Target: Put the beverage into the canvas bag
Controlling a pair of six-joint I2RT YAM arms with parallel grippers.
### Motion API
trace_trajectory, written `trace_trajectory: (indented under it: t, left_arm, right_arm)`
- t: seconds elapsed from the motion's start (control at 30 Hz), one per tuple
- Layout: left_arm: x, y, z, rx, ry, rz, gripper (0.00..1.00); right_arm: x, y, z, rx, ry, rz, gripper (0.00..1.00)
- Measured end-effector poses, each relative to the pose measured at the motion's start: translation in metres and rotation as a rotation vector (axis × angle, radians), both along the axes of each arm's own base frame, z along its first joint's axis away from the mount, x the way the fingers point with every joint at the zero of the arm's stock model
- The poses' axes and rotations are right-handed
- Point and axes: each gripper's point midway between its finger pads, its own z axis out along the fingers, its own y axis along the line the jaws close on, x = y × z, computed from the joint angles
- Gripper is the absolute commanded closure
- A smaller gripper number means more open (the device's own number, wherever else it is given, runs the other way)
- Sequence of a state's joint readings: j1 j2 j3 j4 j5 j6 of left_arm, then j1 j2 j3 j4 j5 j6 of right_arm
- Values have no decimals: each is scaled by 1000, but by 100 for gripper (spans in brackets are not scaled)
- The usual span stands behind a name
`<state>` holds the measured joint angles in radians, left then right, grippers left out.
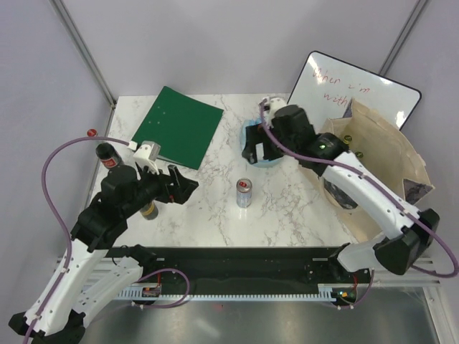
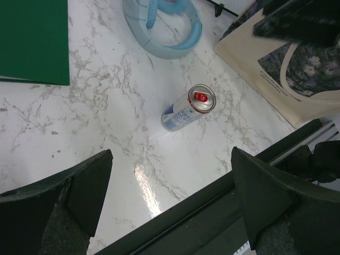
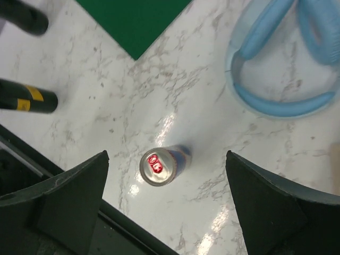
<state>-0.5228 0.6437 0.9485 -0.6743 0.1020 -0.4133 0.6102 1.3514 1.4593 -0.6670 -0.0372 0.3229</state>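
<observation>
A silver and blue beverage can (image 1: 244,192) with a red tab stands upright on the marble table (image 1: 215,208), touched by nothing. My right gripper (image 1: 254,152) hangs open above and just behind it. In the right wrist view the can (image 3: 158,166) shows between and below the spread fingers (image 3: 74,196), apart from both. My left gripper (image 1: 186,188) is open and empty, left of the can (image 2: 188,108). The tan canvas bag (image 1: 380,154) stands open-topped at the right, with its printed patch (image 2: 303,74) facing the left wrist view.
Light-blue headphones (image 1: 259,147) lie under my right gripper. A green folder (image 1: 178,125) is at the back left. Dark bottles (image 1: 109,156) stand at the left edge, one (image 1: 149,210) beside the left arm. A white board (image 1: 355,86) leans behind the bag.
</observation>
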Motion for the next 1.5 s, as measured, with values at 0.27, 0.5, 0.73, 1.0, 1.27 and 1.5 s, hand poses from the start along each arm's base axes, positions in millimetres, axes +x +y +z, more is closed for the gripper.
trace_trajectory:
  t: [0.27,0.5,0.73,1.0,1.27,1.5]
  left_arm:
    - [-7,9,16,-24,-62,24,0]
    - [-7,14,19,-25,-79,45,0]
    - [-4,15,17,-17,-74,57,0]
    - [-1,14,14,-8,-63,62,0]
    - [-1,14,14,-8,-62,63,0]
    - [-1,14,14,-7,-62,63,0]
  right_arm:
    - [-37,72,-96,-174,182,175,8]
    - [-43,80,-133,-256,250,192,8]
    - [-47,71,-149,-324,264,168,7]
    - [-54,59,-168,-377,300,159,15]
    - [-56,57,-181,-398,318,157,22]
    - [-53,56,-185,-411,317,146,27]
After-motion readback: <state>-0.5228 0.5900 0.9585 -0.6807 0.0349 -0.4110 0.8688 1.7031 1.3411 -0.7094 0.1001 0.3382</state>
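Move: The Red Bull can, the beverage the empty right hand is going for, stands upright about 5 cm back and 6 cm to its left, its middle some 22 cm below. The blue headphones lie roughly 22 cm farther out than the can and 8 cm to its right; the canvas bag's middle is about 35 cm to the right hand's right, nearly level with it fore and aft. From the left hand, the can is around 7 cm ahead and 16 cm to the right. Down steeply, some 18 cm, the right hand drops onto the can, drawing back about 5 cm and swinging left, then returning a little right, while the wrist tips the fingers about 30 degrees towards straight down. The descent slows as the open fingers come down either side of the can's upper part, then they close partway about it; a firm grip can't be seen yet. ##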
